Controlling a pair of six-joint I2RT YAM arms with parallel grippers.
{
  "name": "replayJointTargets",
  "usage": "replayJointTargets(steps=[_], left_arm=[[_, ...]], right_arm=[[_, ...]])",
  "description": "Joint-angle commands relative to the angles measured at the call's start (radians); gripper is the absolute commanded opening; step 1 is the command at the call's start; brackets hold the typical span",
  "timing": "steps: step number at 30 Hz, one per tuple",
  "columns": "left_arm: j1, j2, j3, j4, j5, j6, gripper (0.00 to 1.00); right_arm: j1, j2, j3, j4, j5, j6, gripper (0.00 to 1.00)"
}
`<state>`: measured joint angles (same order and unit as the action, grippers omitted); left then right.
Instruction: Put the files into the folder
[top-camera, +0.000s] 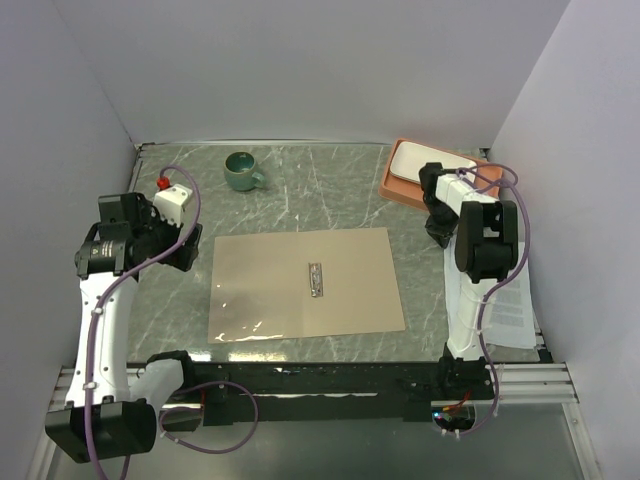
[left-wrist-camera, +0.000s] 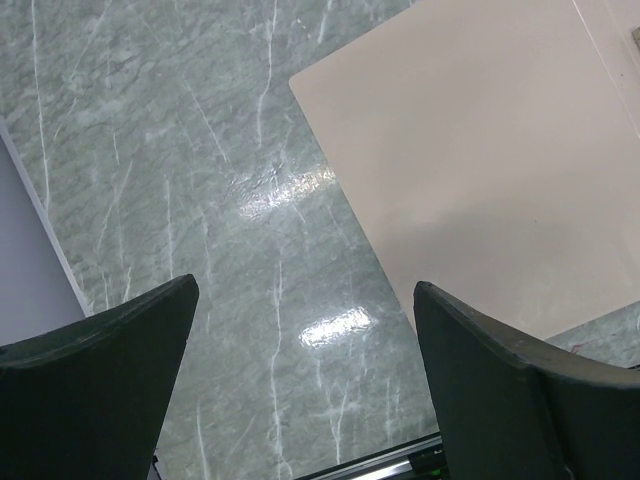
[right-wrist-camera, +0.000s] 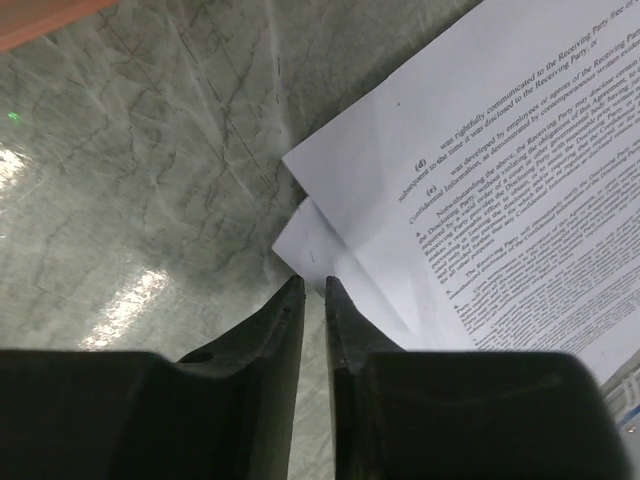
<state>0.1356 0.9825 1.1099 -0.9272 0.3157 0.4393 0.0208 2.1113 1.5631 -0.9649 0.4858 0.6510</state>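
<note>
The tan folder (top-camera: 305, 285) lies open and flat mid-table, its metal clip (top-camera: 316, 279) at the centre; one corner of the folder (left-wrist-camera: 480, 150) shows in the left wrist view. The files (top-camera: 505, 310), white sheets of black text, lie at the right edge, partly under the right arm. In the right wrist view the files (right-wrist-camera: 500, 200) are fanned, and a lower sheet's corner (right-wrist-camera: 318, 245) sits at the tips of my right gripper (right-wrist-camera: 314, 282), jaws drawn nearly together on it. My left gripper (left-wrist-camera: 305, 290) hangs open over bare table left of the folder.
A green cup (top-camera: 241, 170) stands at the back left. An orange tray (top-camera: 397, 190) holding a white plate (top-camera: 425, 160) sits at the back right, just behind the right arm. Walls close in both sides and the back.
</note>
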Motion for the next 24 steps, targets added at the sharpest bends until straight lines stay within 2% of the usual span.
replayJointTargets(steps=[1,2,4,14,24], left_arm=[[-0.002,-0.022,-0.021,0.041,-0.007,-0.01,0.96],[-0.002,-0.025,-0.028,0.045,-0.01,-0.008,0.96],[-0.002,-0.03,-0.038,0.054,-0.015,-0.007,0.96],[-0.002,-0.038,-0.07,0.079,-0.029,-0.01,0.96],[-0.002,-0.048,-0.078,0.088,-0.032,-0.008,0.96]], right_arm=[[-0.005,-0.066,0.0,0.002,0.031,0.012,0.15],[-0.005,-0.068,0.0,0.002,0.031,0.012,0.07],[-0.005,-0.076,-0.001,0.006,0.033,0.013,0.0],[0.004,-0.145,-0.023,0.035,0.014,-0.001,0.0],[0.171,-0.186,0.002,0.031,-0.001,0.016,0.0]])
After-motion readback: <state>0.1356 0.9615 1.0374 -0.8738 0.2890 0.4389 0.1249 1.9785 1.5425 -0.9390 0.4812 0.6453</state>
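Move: The files lie flat under the right hand's tips at their far left corner, which is roughly 1 cm ahead and 1 cm below; their middle is about 12 cm back and 11 cm to the right. The tray sits some 16 cm straight ahead, and the open folder's middle about 34 cm to the left and 11 cm back. From the left hand the files are about level fore and aft, some 73 cm right and 22 cm below. Keep the right gripper low at the files' far left corner and close the nearly shut fingers fully, as if to pinch the sheets. Then raise it straight up, and while still rising swing it left, away from the files, some 4 cm each way, letting the fingertips tilt a little forward and keeping them shut. ##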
